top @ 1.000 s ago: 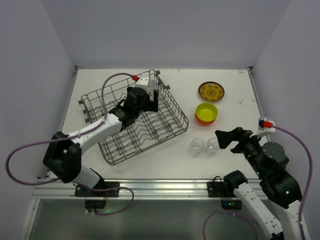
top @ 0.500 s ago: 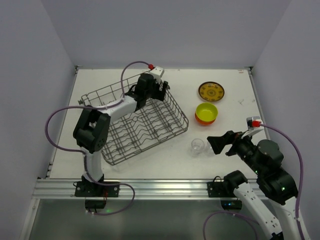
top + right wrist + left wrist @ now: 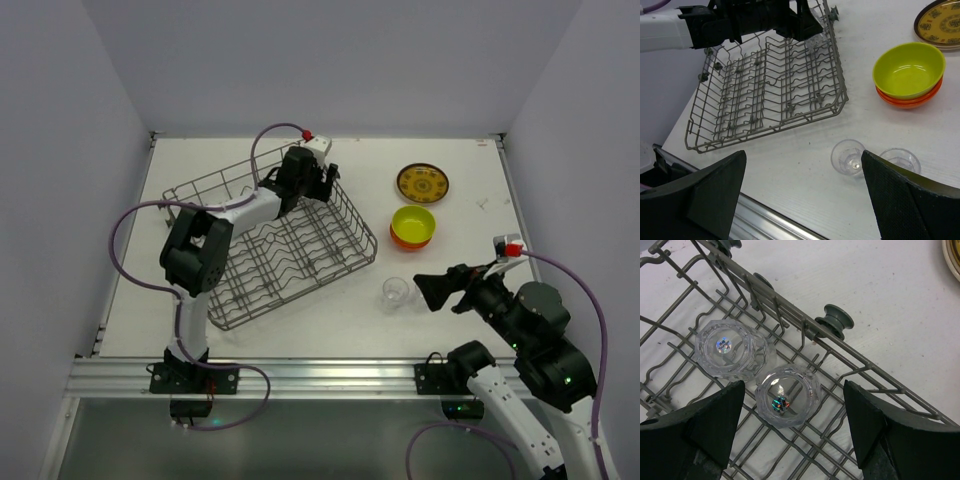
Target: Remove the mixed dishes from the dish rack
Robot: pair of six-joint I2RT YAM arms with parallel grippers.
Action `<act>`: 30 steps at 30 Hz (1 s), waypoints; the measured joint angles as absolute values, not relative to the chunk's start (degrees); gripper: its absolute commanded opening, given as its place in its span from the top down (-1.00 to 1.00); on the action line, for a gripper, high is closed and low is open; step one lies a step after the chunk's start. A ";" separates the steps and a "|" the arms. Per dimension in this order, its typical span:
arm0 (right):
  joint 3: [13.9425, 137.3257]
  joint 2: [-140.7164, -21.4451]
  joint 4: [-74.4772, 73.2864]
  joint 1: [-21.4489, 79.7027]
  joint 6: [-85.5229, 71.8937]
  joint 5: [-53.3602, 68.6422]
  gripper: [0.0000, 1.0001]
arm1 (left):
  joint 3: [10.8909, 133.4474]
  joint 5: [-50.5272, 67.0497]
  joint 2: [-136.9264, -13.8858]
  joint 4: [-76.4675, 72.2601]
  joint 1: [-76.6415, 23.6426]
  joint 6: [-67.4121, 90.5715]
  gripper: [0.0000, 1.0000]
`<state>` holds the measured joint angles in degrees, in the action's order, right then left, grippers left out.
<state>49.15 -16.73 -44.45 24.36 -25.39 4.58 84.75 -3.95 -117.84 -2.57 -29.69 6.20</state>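
Note:
The grey wire dish rack (image 3: 358,215) lies left of centre. My left gripper (image 3: 314,187) hangs over its far corner. In the left wrist view, two small clear glass cups (image 3: 735,351) (image 3: 787,395) stand upside down on the rack's wires (image 3: 780,301). The left gripper (image 3: 792,425) is open, with the nearer cup just ahead of its gap and untouched. My right gripper (image 3: 430,291) is open above the table, beside another clear cup (image 3: 396,291). The right wrist view shows two cups on the table (image 3: 847,157) (image 3: 900,159), with the right gripper (image 3: 802,195) holding nothing.
A lime-yellow bowl (image 3: 413,221) is nested in an orange bowl (image 3: 910,99) right of the rack. Behind them sits a brown-gold patterned plate (image 3: 422,182). Walls close in the table on three sides, and a metal rail runs along the near edge.
My left arm has swung from the rack's middle to its far corner and its jaws have narrowed a little. The right gripper has moved left, covering one table cup from above.

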 measured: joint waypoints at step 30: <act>48.23 -16.73 -43.66 24.36 -25.34 5.80 -0.98 | 86.80 -2.96 -120.70 -1.34 -29.63 6.37 0.28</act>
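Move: The nearer of the two glasses left in the rack sits almost under the left fingers, about 1 cm ahead and 3 cm below. The far glass is some 7 cm ahead, 3 cm left; the rack's right rim runs about 6 cm to the right, level with the aimed-at glass. On the table, the green bowl is roughly 8 cm back and 23 cm right. From the idle right hand, the nearer glass lies about 37 cm ahead, 20 cm left and 21 cm lower. The nearer glass in the rack is taken between the left hand's fingers: the hand first hangs almost still over it, then sinks a little under 2 cm straight down, the wrist barely turning. Only once down do the fingers close in earnest, from wide to about half open, where the pads pinch the glass by its two sides. ##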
